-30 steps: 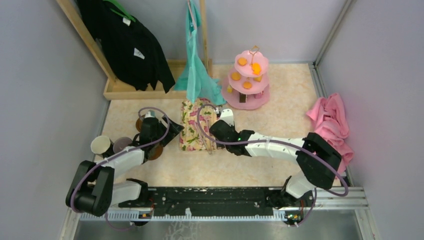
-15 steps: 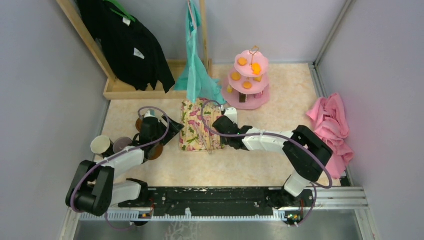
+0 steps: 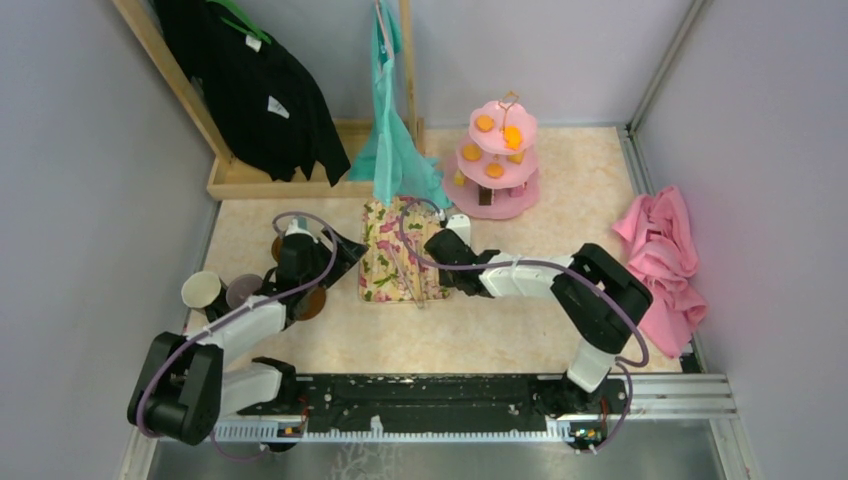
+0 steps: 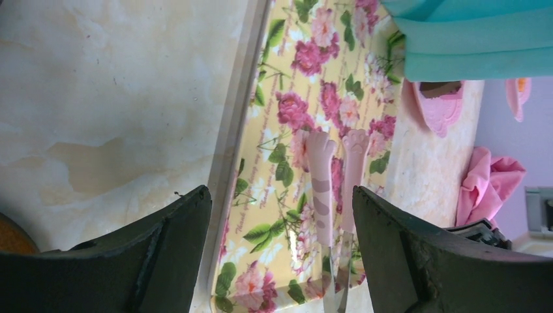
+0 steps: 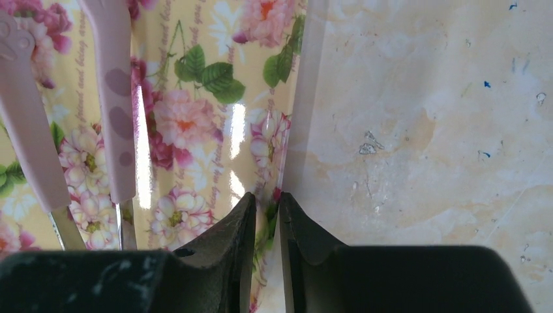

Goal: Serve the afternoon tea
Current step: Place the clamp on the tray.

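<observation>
A floral tray (image 3: 392,255) lies mid-table with two pink-handled pieces of cutlery (image 4: 321,182) on it. My right gripper (image 3: 438,255) is at its right edge; in the right wrist view the gripper (image 5: 267,195) is pinched nearly shut on the tray (image 5: 195,98) rim. My left gripper (image 4: 280,192) stands open astride the tray's left edge (image 4: 231,163). The pink three-tier stand (image 3: 497,160) with orange snacks (image 3: 512,135) stands behind the tray. A cream mug (image 3: 202,290), a mauve-grey mug (image 3: 243,290) and two brown saucers (image 3: 312,303) (image 3: 280,245) sit around my left arm.
A teal garment (image 3: 395,140) hangs over the tray's far end, a black one (image 3: 260,80) on the wooden rack at the back left. A pink cloth (image 3: 660,250) lies by the right wall.
The right gripper has closed down onto the tray's right rim, and that arm's elbow has swung left. The left arm has barely moved and stays open.
</observation>
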Motion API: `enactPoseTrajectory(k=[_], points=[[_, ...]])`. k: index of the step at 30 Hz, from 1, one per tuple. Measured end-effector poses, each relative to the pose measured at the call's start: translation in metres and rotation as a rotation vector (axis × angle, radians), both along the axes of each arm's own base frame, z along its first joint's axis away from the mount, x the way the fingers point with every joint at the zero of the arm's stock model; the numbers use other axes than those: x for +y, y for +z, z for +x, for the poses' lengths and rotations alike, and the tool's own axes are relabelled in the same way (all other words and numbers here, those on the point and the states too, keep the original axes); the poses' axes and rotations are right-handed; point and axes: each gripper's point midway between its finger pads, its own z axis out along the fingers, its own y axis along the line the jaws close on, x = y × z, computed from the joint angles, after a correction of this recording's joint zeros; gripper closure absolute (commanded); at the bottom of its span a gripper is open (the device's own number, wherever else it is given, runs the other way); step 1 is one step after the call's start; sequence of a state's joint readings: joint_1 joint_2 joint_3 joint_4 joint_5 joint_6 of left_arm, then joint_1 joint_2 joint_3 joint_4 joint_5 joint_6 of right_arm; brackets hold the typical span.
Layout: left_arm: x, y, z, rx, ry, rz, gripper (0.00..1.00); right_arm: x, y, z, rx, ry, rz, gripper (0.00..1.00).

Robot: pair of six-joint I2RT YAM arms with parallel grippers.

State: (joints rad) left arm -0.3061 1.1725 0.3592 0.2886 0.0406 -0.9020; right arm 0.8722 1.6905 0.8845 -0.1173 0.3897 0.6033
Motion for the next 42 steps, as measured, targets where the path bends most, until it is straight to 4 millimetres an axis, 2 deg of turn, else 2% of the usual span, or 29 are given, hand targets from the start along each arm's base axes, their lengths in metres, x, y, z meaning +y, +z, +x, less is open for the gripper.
enactPoseTrajectory(k=[10,21,25,31,34,36,38,42], points=[[0.007,0.026,0.000,-0.066,0.037,-0.001,0.17,0.006,0.000,0.013,-0.018,0.028,-0.001,0.83],[0.027,0.046,-0.003,-0.115,0.131,0.027,0.18,0.022,0.001,0.022,-0.034,0.109,-0.007,0.83],[0.034,0.058,-0.004,-0.144,0.167,0.032,0.18,0.025,0.002,0.025,-0.037,0.116,-0.012,0.79],[0.045,0.074,-0.007,-0.182,0.215,0.048,0.17,0.017,0.004,0.019,-0.071,0.103,-0.097,0.65],[0.050,0.085,-0.007,-0.199,0.237,0.060,0.17,0.013,0.014,0.005,-0.092,0.126,-0.162,0.62],[0.054,0.096,-0.007,-0.217,0.253,0.067,0.17,0.014,0.030,-0.003,-0.121,0.142,-0.173,0.60],[0.058,0.112,-0.007,-0.249,0.268,0.071,0.17,0.017,0.050,-0.010,-0.163,0.158,-0.167,0.59],[0.066,0.154,-0.007,-0.327,0.300,0.078,0.17,0.029,0.078,-0.015,-0.217,0.187,-0.152,0.59]])
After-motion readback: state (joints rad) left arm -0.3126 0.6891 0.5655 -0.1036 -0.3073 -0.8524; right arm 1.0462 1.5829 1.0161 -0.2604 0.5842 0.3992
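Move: My right fingertips are already nearly shut at the tray's right rim, close to its near corner; the tray's middle lies about 8 cm left and 4 cm ahead. The clamp on the tray lies some 7 cm left and 1 cm ahead, the stand's bottom plate 14 cm ahead and 8 cm right. From my left hand the gray mug is about 22 cm left and 5 cm back, the tray's middle 8 cm right and 3 ahead, 7 lower. With the tray's right rim between my nearly shut right fingertips, I work it to the left, going about 2.5 cm left and as far forward, low and level; then I open the fingers, come free and rise some 8 cm while drawing back. Meanwhile my open left hand lifts away from the tray, about 15 cm up and 6 cm left, swinging counter-clockwise and tipping its fingers up. ##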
